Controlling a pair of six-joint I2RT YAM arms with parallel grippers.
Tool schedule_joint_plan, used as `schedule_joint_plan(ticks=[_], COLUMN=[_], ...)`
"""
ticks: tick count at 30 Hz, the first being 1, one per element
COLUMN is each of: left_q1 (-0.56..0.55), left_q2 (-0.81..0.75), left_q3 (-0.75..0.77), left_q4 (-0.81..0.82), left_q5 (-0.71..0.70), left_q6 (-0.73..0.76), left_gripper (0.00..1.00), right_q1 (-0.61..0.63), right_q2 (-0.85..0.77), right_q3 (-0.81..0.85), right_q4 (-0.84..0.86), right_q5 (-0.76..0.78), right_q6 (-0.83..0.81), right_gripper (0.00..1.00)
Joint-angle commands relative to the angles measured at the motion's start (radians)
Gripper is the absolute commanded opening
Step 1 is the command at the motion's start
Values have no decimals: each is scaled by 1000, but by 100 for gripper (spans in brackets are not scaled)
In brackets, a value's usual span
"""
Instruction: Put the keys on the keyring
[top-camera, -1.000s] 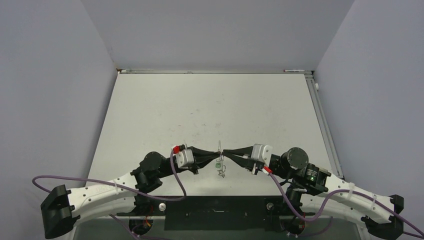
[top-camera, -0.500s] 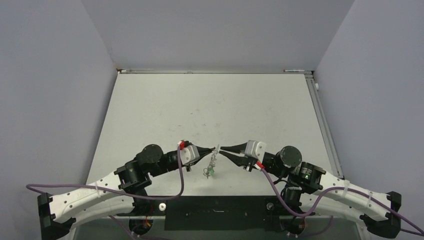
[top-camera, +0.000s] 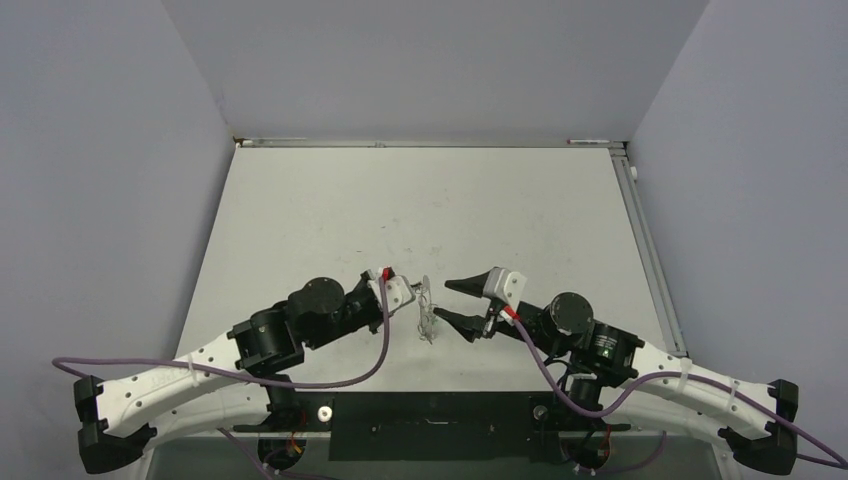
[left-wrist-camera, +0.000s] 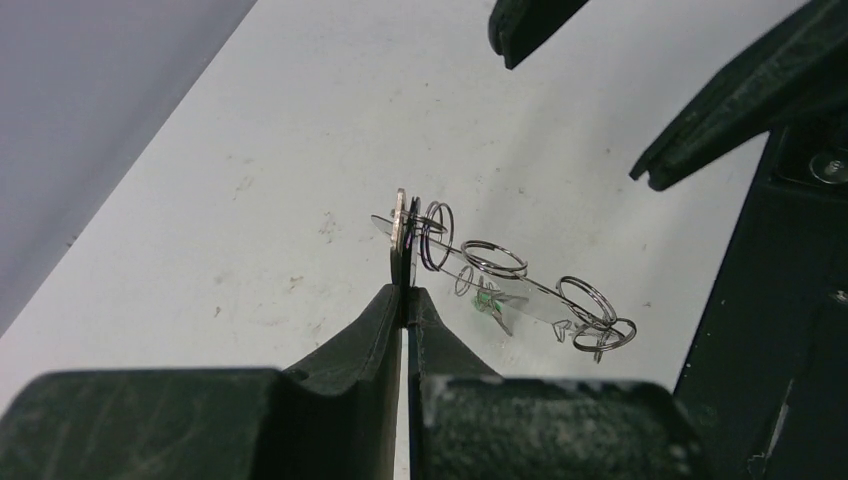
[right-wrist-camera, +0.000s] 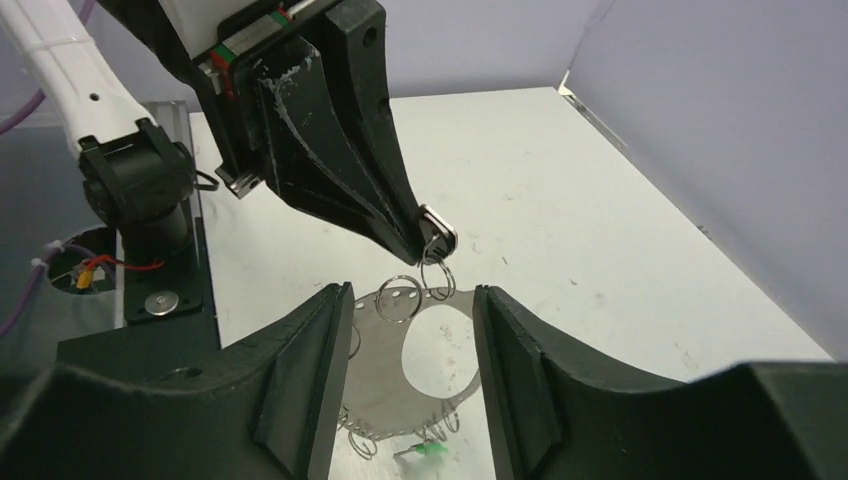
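My left gripper is shut on a small flat key, seen edge-on, silver with a dark layer. A small split ring joins the key to the keyring, a thin silver plate loop with holes and several small rings round its edge. It hangs tilted well above the table, with a green tag at its low end. My right gripper is open just short of the keyring, its jaws level with the loop's two sides and touching nothing. From above, the keyring hangs between the left gripper and right gripper.
The white table has faint marks. Grey walls close it in on three sides, with a metal rail along the right edge. The black base plate and purple cables lie at the near edge.
The right gripper has opened and let go of the keyring. The left gripper has swung round and away from the bases, still holding the key, with the keyring hanging from it.
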Motion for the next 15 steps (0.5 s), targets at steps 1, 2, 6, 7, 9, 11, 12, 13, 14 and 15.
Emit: schedule_joint_plan(ticks=[1, 2, 6, 7, 9, 11, 12, 13, 14, 15], left_q1=[-4, -4, -3, -1, 3, 16, 24, 33, 43, 52], left_q2=[52, 81, 179, 205, 259, 322, 354, 388, 412, 443], left_q3=[99, 122, 218, 238, 275, 315, 334, 348, 361, 374], left_q4=[-33, -55, -135, -151, -188, -237, -256, -273, -287, -301], left_q5=[-122, -137, -193, -205, -207, -187, -174, -164, -157, -155], left_q6=[-30, -34, -58, -62, -63, -63, -63, -62, -59, -57], left_gripper=[0, 0, 0, 0, 0, 0, 0, 0, 0, 0], right_q1=[-4, -5, -3, -3, -1, -1, -1, -1, -1, -1], right_q2=[-10, -15, -42, -51, -64, -77, -81, -84, -89, -93], right_q3=[-25, -31, -88, -102, -117, -129, -136, -143, -147, -149], right_q4=[10, 6, 14, 13, 3, -5, -9, -17, -27, -42], right_q5=[127, 148, 211, 229, 290, 358, 394, 437, 480, 531], right_q6=[136, 171, 242, 246, 260, 277, 286, 295, 307, 323], right_gripper=[53, 56, 70, 71, 72, 73, 73, 73, 73, 73])
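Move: The left fingers already pinch the black fob, with loose rings and the metal plate hanging from it; the plate's middle is about 2 cm back, 2 cm right and 5 cm below. From the half-open right hand, the plate lies some 3 cm ahead, 3 cm left and 10 cm below. The fob is about 5 cm ahead, 4 cm left and 4 cm below the right hand, the rings roughly 4 cm ahead, 3 cm left and 6 cm below. Opening wider, the right hand sinks about 6 cm, forward and right, while the left carries the fob forward. ##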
